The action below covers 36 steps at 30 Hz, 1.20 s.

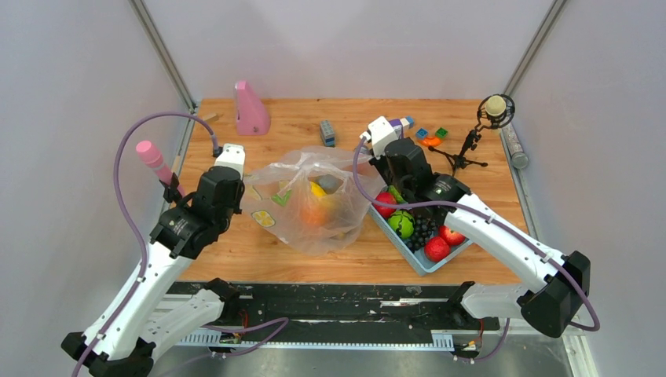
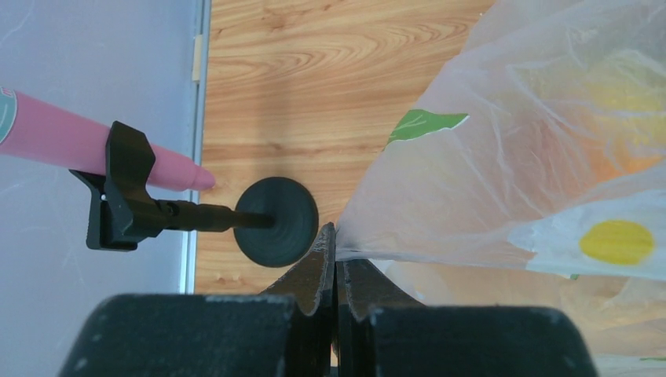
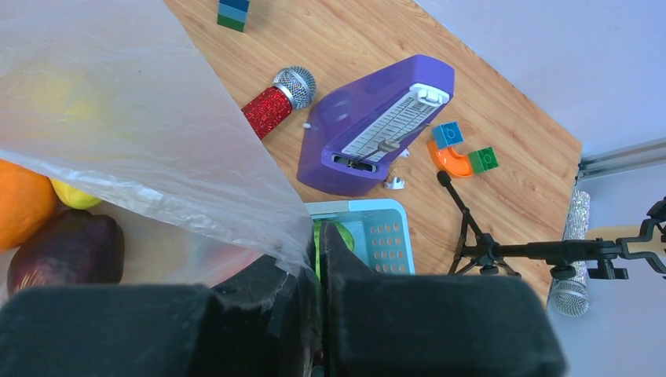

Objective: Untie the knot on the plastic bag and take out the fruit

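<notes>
The see-through plastic bag point(image 1: 310, 200) with flower prints lies mid-table, stretched between both grippers. My left gripper point(image 1: 238, 182) is shut on the film of its left edge point(image 2: 336, 239). At the bag's right edge, my right gripper point(image 1: 375, 166) has its jaws almost together point(image 3: 320, 232), with only a thin slit between them. Film drapes over its left finger and runs into the slit. The fruit sits inside the bag: an orange piece point(image 3: 23, 200), a yellow one point(image 3: 75, 196) and a dark purple one point(image 3: 71, 251). The knot does not show in any view.
A blue tray point(image 1: 422, 269) with red apples, a green fruit and dark grapes stands right of the bag. A purple metronome point(image 3: 377, 126), a red microphone point(image 3: 279, 98), small blocks point(image 3: 463, 153) and a tripod stand point(image 1: 467, 149) are behind it. A pink microphone on a stand point(image 2: 47, 141) is at the left.
</notes>
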### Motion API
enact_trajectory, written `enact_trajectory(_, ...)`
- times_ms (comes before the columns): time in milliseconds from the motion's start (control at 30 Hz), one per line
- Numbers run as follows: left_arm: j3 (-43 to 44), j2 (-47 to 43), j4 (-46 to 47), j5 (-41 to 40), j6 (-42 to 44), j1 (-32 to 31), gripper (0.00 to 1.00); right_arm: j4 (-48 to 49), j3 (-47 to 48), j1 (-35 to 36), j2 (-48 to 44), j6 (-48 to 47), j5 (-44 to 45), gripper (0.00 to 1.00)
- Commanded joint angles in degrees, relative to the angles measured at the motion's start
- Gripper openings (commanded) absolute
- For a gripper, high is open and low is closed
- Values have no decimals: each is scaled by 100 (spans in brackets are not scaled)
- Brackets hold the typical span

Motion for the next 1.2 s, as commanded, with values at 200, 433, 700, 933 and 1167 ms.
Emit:
enact_trajectory(200, 351, -60, -37, -524, 291, 51, 0, -41, 51, -201, -176, -257, 189, 12)
enact_trajectory(433, 348, -71, -109, -487, 211, 55, 0, -53, -134, -846, -438, 3, -385, 12)
enact_trajectory(700, 297, -198, 236, 495, 200, 56, 0, -288, 219, -904, -457, 628, -1690, 31)
enact_trajectory(933, 230, -75, 684, 1566, -64, 63, 0, -333, 618, -765, -544, 1286, -3052, 62)
enact_trajectory(1167, 6, -104, 884, 1852, -191, 55, 0, -379, 1143, -662, -760, 1822, -3369, 80)
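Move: The fruit in the plastic bag is what matters. From the right gripper, which holds one side of the bag's mouth, it lies about 16 cm left, 8 cm back and roughly 15 cm below. From that gripper the blue basket is some 13 cm right and 8 cm back, the purple metronome 9 cm ahead and 4 cm right, both lower. From the left gripper, still pinching the opposite rim, the fruit is about 20 cm right, 3 cm ahead and some 15 cm below. Draw the right gripper about 3 cm to the right against the left one's hold, then open it wide to let go of the bag's rim as you swing back left, lift some 5 cm and draw back, rolling its left side up. Keep the left gripper shut on its rim, raise it slightly, then carry it 5 cm right towards the fruit, turning a little clockwise. ##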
